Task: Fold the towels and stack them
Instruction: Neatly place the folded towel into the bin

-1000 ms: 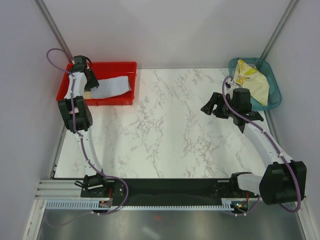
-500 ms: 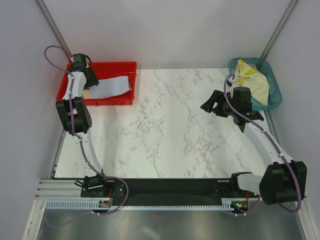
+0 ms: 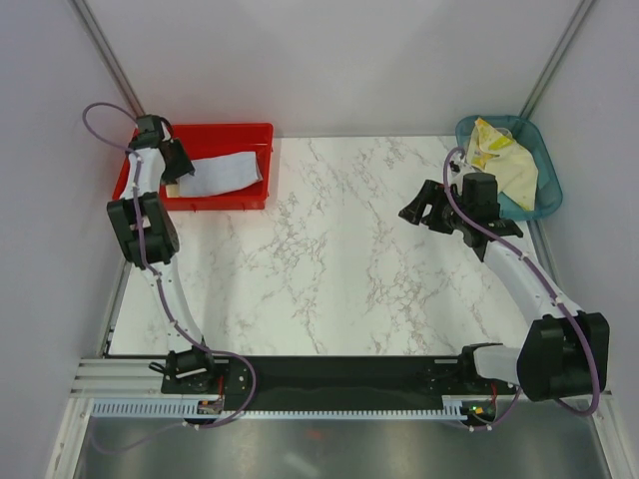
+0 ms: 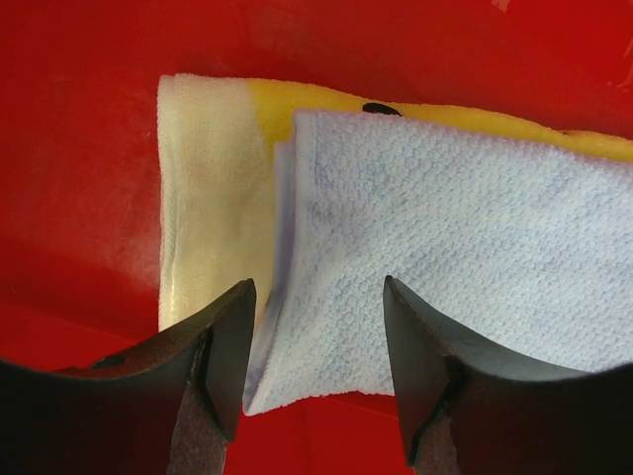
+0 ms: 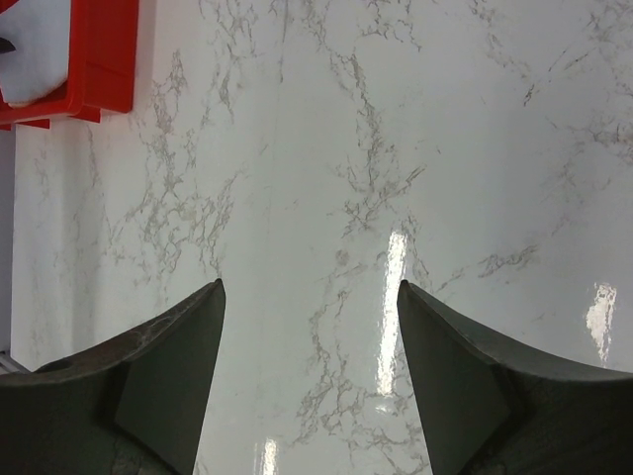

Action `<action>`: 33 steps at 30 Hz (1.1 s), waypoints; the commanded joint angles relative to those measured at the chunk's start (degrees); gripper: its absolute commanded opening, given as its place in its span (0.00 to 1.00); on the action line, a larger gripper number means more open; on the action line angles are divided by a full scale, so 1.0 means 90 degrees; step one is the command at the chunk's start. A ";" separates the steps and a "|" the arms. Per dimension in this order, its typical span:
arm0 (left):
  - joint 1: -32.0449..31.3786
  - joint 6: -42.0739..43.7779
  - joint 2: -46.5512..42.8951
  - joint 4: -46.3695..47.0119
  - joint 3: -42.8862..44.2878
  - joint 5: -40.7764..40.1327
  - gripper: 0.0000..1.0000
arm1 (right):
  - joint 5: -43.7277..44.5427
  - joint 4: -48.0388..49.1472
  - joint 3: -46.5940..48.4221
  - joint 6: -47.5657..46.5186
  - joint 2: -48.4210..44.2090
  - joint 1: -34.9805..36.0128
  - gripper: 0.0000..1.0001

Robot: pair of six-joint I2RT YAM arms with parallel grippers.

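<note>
A folded pale lavender-blue towel (image 3: 225, 172) (image 4: 445, 237) lies in the red bin (image 3: 250, 132) on top of a cream-yellow towel (image 4: 208, 198), whose left end sticks out. My left gripper (image 3: 176, 162) (image 4: 316, 297) hovers open over the left end of this stack. Its fingers straddle the blue towel's near corner and hold nothing. More towels, a cream-yellow one (image 3: 514, 170) and a yellow printed one (image 3: 486, 142), lie crumpled in the teal basket (image 3: 547, 205). My right gripper (image 3: 417, 208) (image 5: 312, 287) is open and empty over the marble table, left of the basket.
The red bin sits at the table's back left corner, its walls (image 4: 79, 148) close around my left fingers. It also shows at the top left of the right wrist view (image 5: 99, 49). The teal basket is at the back right. Grey walls enclose the marble table (image 3: 339, 259).
My left gripper has opened wider and drawn slightly left and back over the end of the stacked towels. The right arm has hardly moved.
</note>
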 commanded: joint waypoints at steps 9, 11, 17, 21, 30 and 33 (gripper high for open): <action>0.0039 0.0111 0.0504 0.0127 0.0452 0.0447 0.59 | 0.0072 0.0222 0.0310 -0.0081 0.0044 0.0034 0.79; 0.0039 0.0101 0.0592 0.0117 0.0511 0.0585 0.54 | 0.0072 0.0222 0.0320 -0.0091 0.0024 0.0034 0.79; -0.0019 0.0257 0.0388 0.0118 0.0560 0.0781 0.25 | 0.0082 0.0222 0.0329 -0.0081 0.0053 0.0044 0.78; -0.0010 0.0325 0.0086 0.0127 0.0609 0.0664 0.26 | 0.0111 0.0242 0.0300 -0.0062 0.0102 0.0073 0.78; -0.0019 0.0413 -0.0286 0.0137 0.0619 0.0333 0.02 | 0.0121 0.0368 0.0232 -0.0032 0.0151 0.0180 0.78; 0.0010 0.0355 -0.0509 0.0340 0.0377 0.0049 0.02 | 0.0121 0.0408 0.0193 -0.0003 0.0180 0.0190 0.78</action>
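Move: The white folded towel lies in the red bin, its middle about 12 cm to the right of my left hand, 3 cm ahead and some 3 cm below. My open fingers straddle its left edge, whose middle is about 2 cm ahead and 2 cm left. The yellow towel beneath is centred roughly 9 cm right, 3 cm ahead and 4 cm down. From my right hand the white towel is about 50 cm left, 20 cm ahead and 14 cm below. I sink my left hand about 3 cm onto the left edge of the white folded towel, easing a little right and forward as the fingers begin to close. Near the bottom they pinch that edge towards its near end; still shutting them, I rise about 3 cm, keeping the pinch, with the hand pointing much as before. ##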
